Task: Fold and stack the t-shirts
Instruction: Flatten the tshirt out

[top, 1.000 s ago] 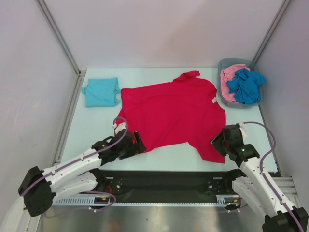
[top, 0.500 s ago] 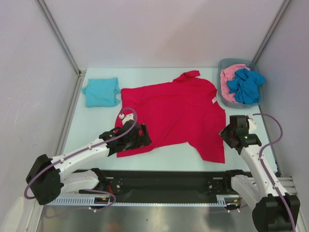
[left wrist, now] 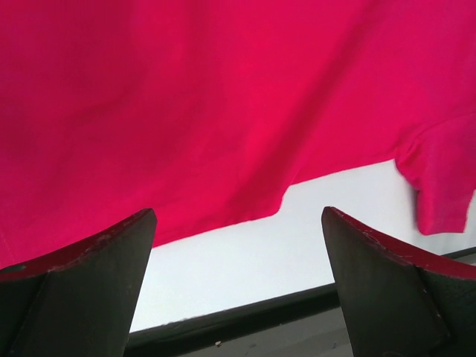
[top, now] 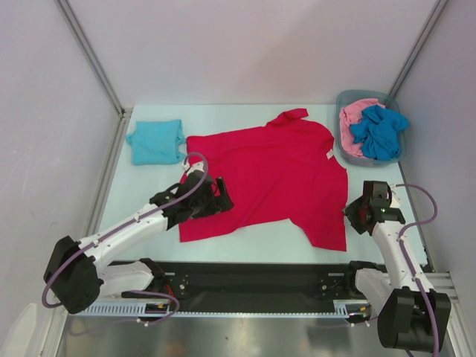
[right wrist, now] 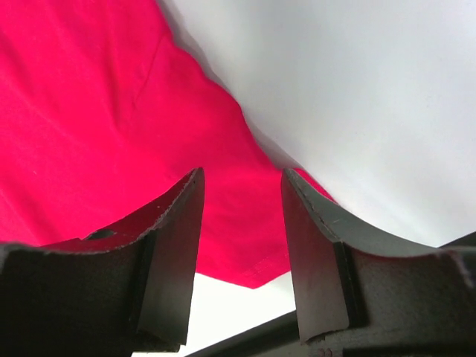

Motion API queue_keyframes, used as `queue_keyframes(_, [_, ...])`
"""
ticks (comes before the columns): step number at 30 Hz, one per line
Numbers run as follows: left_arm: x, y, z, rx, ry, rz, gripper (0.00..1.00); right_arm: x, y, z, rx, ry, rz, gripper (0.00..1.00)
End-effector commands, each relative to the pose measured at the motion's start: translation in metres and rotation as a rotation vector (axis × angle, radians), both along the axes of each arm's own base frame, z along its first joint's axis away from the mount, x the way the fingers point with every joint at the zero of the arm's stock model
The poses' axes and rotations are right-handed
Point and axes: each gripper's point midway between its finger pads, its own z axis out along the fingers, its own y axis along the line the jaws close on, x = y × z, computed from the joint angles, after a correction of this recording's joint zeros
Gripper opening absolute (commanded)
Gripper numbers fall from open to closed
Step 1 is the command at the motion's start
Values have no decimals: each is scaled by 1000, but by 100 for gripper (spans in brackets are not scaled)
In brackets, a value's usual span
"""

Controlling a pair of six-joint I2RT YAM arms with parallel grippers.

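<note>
A bright red t-shirt [top: 268, 175] lies spread flat in the middle of the table. My left gripper [top: 221, 198] hovers over its lower left part, wide open with nothing between the fingers. In the left wrist view the left gripper [left wrist: 236, 216] sits above the red hem [left wrist: 223, 223] and bare table. My right gripper [top: 352, 213] stands open beside the shirt's lower right sleeve. In the right wrist view the right gripper [right wrist: 242, 172] is above the red sleeve corner [right wrist: 256, 275] and grips nothing. A folded light teal t-shirt [top: 156, 141] lies at the back left.
A grey plastic bin [top: 343, 152] at the back right holds a crumpled pink shirt [top: 355, 117] and a deeper blue one [top: 381, 131]. A black strip [top: 253, 271] runs along the table's near edge. Metal frame posts [top: 89, 52] rise at the back corners.
The left gripper has moved away from the near edge and further onto the red shirt. The right gripper has drawn back to the right, off the sleeve. Both stayed open.
</note>
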Motion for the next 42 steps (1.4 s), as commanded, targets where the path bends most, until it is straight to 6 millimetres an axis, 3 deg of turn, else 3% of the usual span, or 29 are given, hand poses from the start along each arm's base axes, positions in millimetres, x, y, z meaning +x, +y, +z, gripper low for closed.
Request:
queue_keyframes(1, [22,-13,31,-55,-58,-45,100,5,6,1,46,-10,20,51])
queue_keyframes(6, [38,-26,52,-88,-80,-64,100,14,16,-9,110,6,35,50])
queue_keyframes(15, [45,-20,59,-95,-93,-57,100,21,16,-15,160,19,26,50])
queue_keyframes(19, [44,-18,53,-91,-79,-59,100,21,20,-18,184,25,39,50])
queue_keyframes(26, [32,-13,14,-86,-19,-43,100,23,21,-15,165,-14,73,50])
queue_keyframes(30, [47,-21,16,-70,-23,-49,100,41,35,-7,203,-45,145,50])
queue_keyframes(32, [60,-29,27,-77,-46,-58,100,65,42,8,201,-116,187,50])
queue_keyframes(34, [74,-34,23,-58,-34,-61,100,86,61,11,215,-132,249,50])
queue_keyframes(35, [87,-42,40,-73,-68,-62,100,106,69,27,219,-173,272,50])
queue_keyframes(36, [98,-43,32,-48,-53,-62,100,116,87,18,241,-134,310,50])
queue_keyframes(37, [106,-45,36,-46,-58,-60,100,131,96,24,249,-150,329,50])
queue_keyframes(38, [120,-51,50,-51,-74,-59,100,160,105,47,251,-210,352,50])
queue_keyframes(40, [134,-56,47,-33,-63,-68,100,189,124,40,264,-187,393,49])
queue_keyframes(41, [142,-60,58,-40,-84,-71,100,226,131,78,258,-281,410,50])
queue_keyframes(42, [144,-62,60,-44,-85,-70,100,243,138,85,259,-299,431,50])
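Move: The folded-over flap at the red t-shirt's far edge lies about 37 cm ahead of the right gripper and 16 cm to its left, some 5 cm lower. Nearer that gripper's way are the white tag, 23 cm ahead and 2 cm left, and the basket, 33 cm ahead and 17 cm right. From the left gripper the flap is about 32 cm ahead, 24 cm right and 9 cm below. Let the right gripper dip about 2 cm by the shirt's right edge, then sweep it forward and left over the cloth, roughly 20 cm towards the far flap, rising late and turning some 20 degrees counter-clockwise, fingers staying half open. Lift the wide-open left gripper, lower it again over the shirt, then send it forward and a little right, about 13 cm ahead in all. ##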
